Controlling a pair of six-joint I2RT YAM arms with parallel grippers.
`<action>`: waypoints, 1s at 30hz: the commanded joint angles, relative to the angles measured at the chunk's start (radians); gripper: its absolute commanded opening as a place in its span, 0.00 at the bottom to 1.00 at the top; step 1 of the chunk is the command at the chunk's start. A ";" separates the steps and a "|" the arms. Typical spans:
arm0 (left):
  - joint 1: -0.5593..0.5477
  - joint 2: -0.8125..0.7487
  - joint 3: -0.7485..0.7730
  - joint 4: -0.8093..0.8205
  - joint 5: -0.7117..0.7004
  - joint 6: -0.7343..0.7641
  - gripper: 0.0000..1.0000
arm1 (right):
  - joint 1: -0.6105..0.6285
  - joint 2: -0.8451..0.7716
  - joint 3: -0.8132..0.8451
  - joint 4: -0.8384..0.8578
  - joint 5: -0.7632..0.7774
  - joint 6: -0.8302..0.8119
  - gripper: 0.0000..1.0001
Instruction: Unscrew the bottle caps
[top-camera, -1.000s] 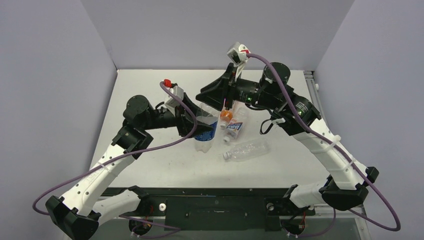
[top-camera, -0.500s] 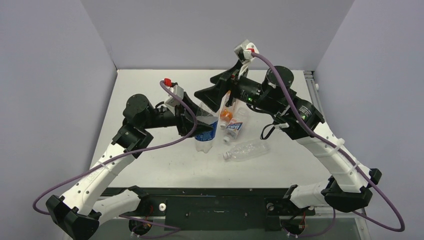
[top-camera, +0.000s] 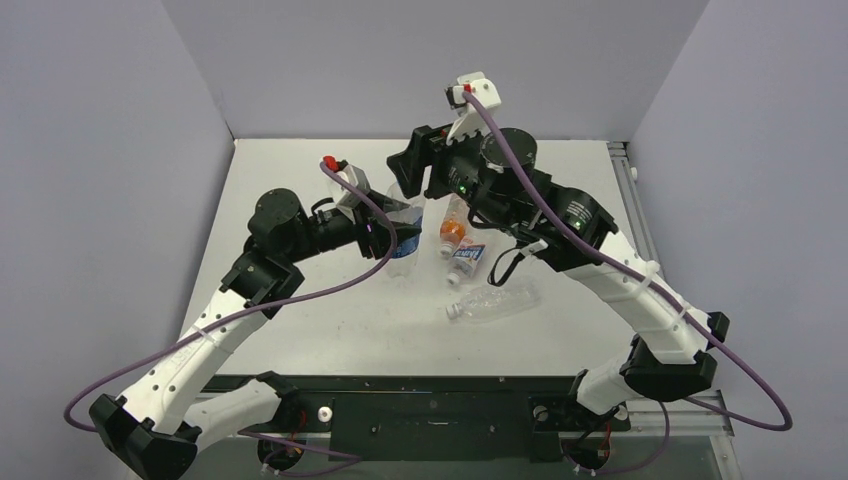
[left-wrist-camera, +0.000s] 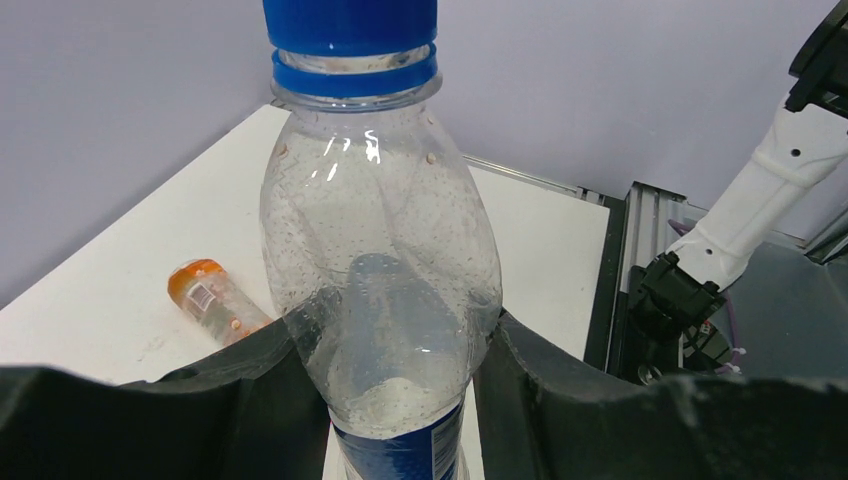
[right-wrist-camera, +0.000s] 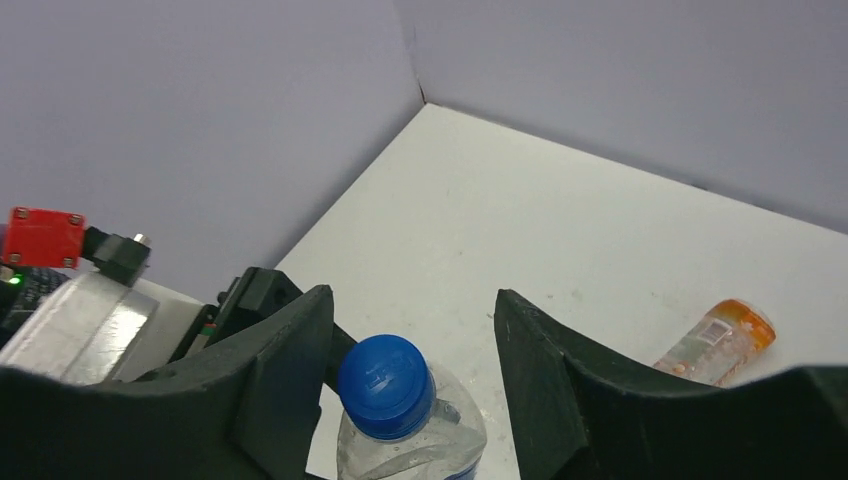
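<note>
The Pepsi bottle stands upright with its blue cap on, and my left gripper is shut on its body just above the blue label. My right gripper hangs open over that cap. The cap sits between the fingers, close to the left finger, with a wide gap to the right one. From above, the right gripper covers the top of the bottle. The orange bottle, the short blue-white labelled bottle and the plain bottle lie on the table.
The three lying bottles are clustered just right of the held one, on the white table. Grey walls close off the back and sides. The orange bottle lies to the right of the right gripper's fingers. A metal rail runs along the table's right edge.
My right gripper has moved a little towards the back, over the Pepsi bottle's cap, and its jaws have opened. The left gripper kept hold of the bottle, shifting slightly back.
</note>
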 joint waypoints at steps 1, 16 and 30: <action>0.002 -0.028 0.009 0.008 -0.051 0.025 0.00 | 0.010 0.023 0.025 -0.034 0.038 0.021 0.54; 0.002 -0.031 0.014 0.013 -0.036 -0.020 0.00 | 0.011 0.016 -0.017 -0.001 -0.010 0.017 0.12; 0.003 -0.027 0.001 0.186 0.414 -0.259 0.00 | -0.031 -0.085 -0.192 0.208 -0.768 -0.028 0.00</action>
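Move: The blue cap stands about 3 cm below the right hand point and 1 cm to its left, between the open fingers. It tops the upright bottle still held by the left hand, some 10 cm above that hand and about 1 cm ahead. Far below the right hand, some 45 cm down, lie the clear bottle (about 13 cm ahead, 18 cm right), the blue-label bottle (26 ahead, 14 right) and the orange bottle (33 ahead, 12 right). The blue cap is met from above: the open right hand sinks about 3 cm, easing a little left, and its fingers close to pinch the cap's sides. Then both hands draw back some 5 cm together, the right turning about 20 degrees counter-clockwise on the cap while the left, keeping its grip on the bottle, turns roughly 15 degrees clockwise against it. ##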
